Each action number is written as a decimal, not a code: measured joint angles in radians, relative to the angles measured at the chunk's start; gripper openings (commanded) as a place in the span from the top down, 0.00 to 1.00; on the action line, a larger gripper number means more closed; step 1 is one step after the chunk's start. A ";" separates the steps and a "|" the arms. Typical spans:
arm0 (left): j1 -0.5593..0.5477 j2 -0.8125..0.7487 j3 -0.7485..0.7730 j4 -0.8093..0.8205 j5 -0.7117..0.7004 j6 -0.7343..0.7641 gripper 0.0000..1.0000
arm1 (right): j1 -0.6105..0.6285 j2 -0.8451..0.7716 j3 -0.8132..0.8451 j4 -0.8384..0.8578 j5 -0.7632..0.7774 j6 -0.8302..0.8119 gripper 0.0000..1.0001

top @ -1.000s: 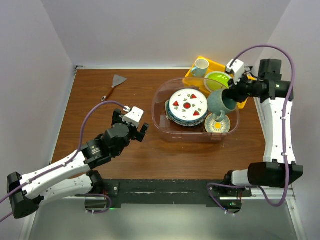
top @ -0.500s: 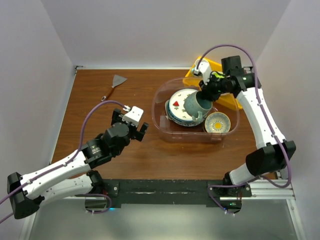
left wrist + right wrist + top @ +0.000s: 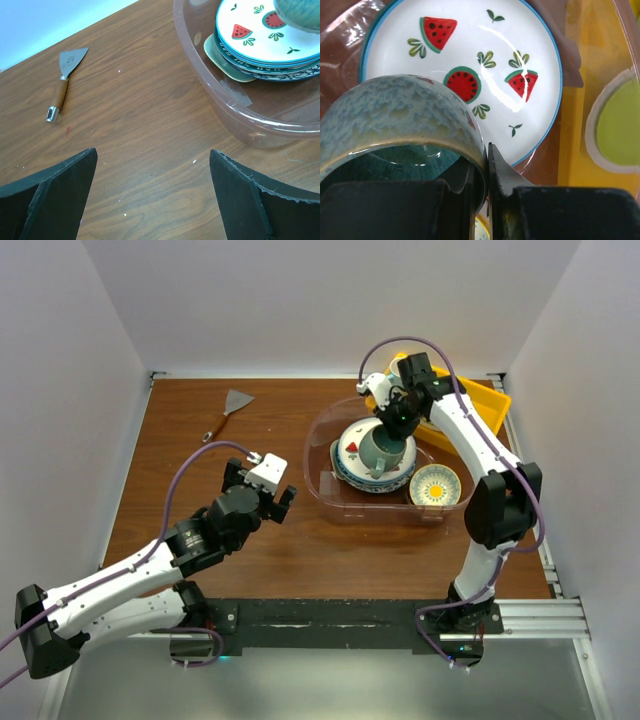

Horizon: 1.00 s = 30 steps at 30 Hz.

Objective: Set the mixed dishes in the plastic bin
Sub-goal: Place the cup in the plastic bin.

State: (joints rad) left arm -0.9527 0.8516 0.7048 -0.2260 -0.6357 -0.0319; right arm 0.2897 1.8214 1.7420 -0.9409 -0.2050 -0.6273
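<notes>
My right gripper (image 3: 393, 432) is shut on the wall of the grey-teal mug (image 3: 383, 448), one finger inside and one outside. The mug (image 3: 400, 125) hangs tilted just above the white plate with red watermelon marks (image 3: 470, 65). That plate tops a stack of plates (image 3: 270, 45) inside the clear plastic bin (image 3: 318, 480). A patterned bowl (image 3: 435, 484) also lies in the bin, at its right. My left gripper (image 3: 261, 480) is open over bare wood, left of the bin (image 3: 200, 75); its fingers (image 3: 60, 190) hold nothing.
A yellow tray (image 3: 480, 400) sits behind the bin at the back right and holds a lime-green plate (image 3: 620, 130). A scraper with a wooden handle (image 3: 228, 410) lies at the back left of the brown table. Walls close in on three sides.
My right arm has swung left with the mug, from the bin's right side next to the yellow tray to above the plate stack. The left arm has not moved.
</notes>
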 measured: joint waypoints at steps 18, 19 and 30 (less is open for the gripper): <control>0.003 -0.001 0.000 0.000 0.003 0.000 0.00 | 0.039 0.143 0.072 0.048 0.187 0.021 0.79; 0.003 -0.001 0.000 0.000 0.003 0.000 0.00 | 0.040 0.143 0.074 0.050 0.187 0.024 0.77; 0.003 -0.004 0.000 0.000 0.003 0.000 0.00 | 0.051 0.143 0.080 0.074 0.188 0.027 0.63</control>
State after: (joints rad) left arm -0.9493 0.8474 0.7048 -0.2260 -0.6327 -0.0319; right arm 0.3405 1.9644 1.8221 -0.8665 -0.0174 -0.6003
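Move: The right hand already grips the teal cup by its rim, over the bin. Its goal, the stack of watermelon plates, is about 12 cm below, roughly 4 cm to its left and 1 cm ahead. The flower bowl is some 6 cm back and 8 cm right of the hand; the green plate in the yellow tray is about 11 cm ahead and 9 cm right. From the left hand the stack lies some 6 cm forward, 23 cm right and 15 cm lower. Forward about 4 cm while sinking some 3 cm, the right hand brings the cup down onto the top watermelon plate, rolling its left side down by about 10 degrees. Once low it nearly stops, then the fingers open to about a third and ease up slightly, one still inside the cup and the other just outside the rim. ##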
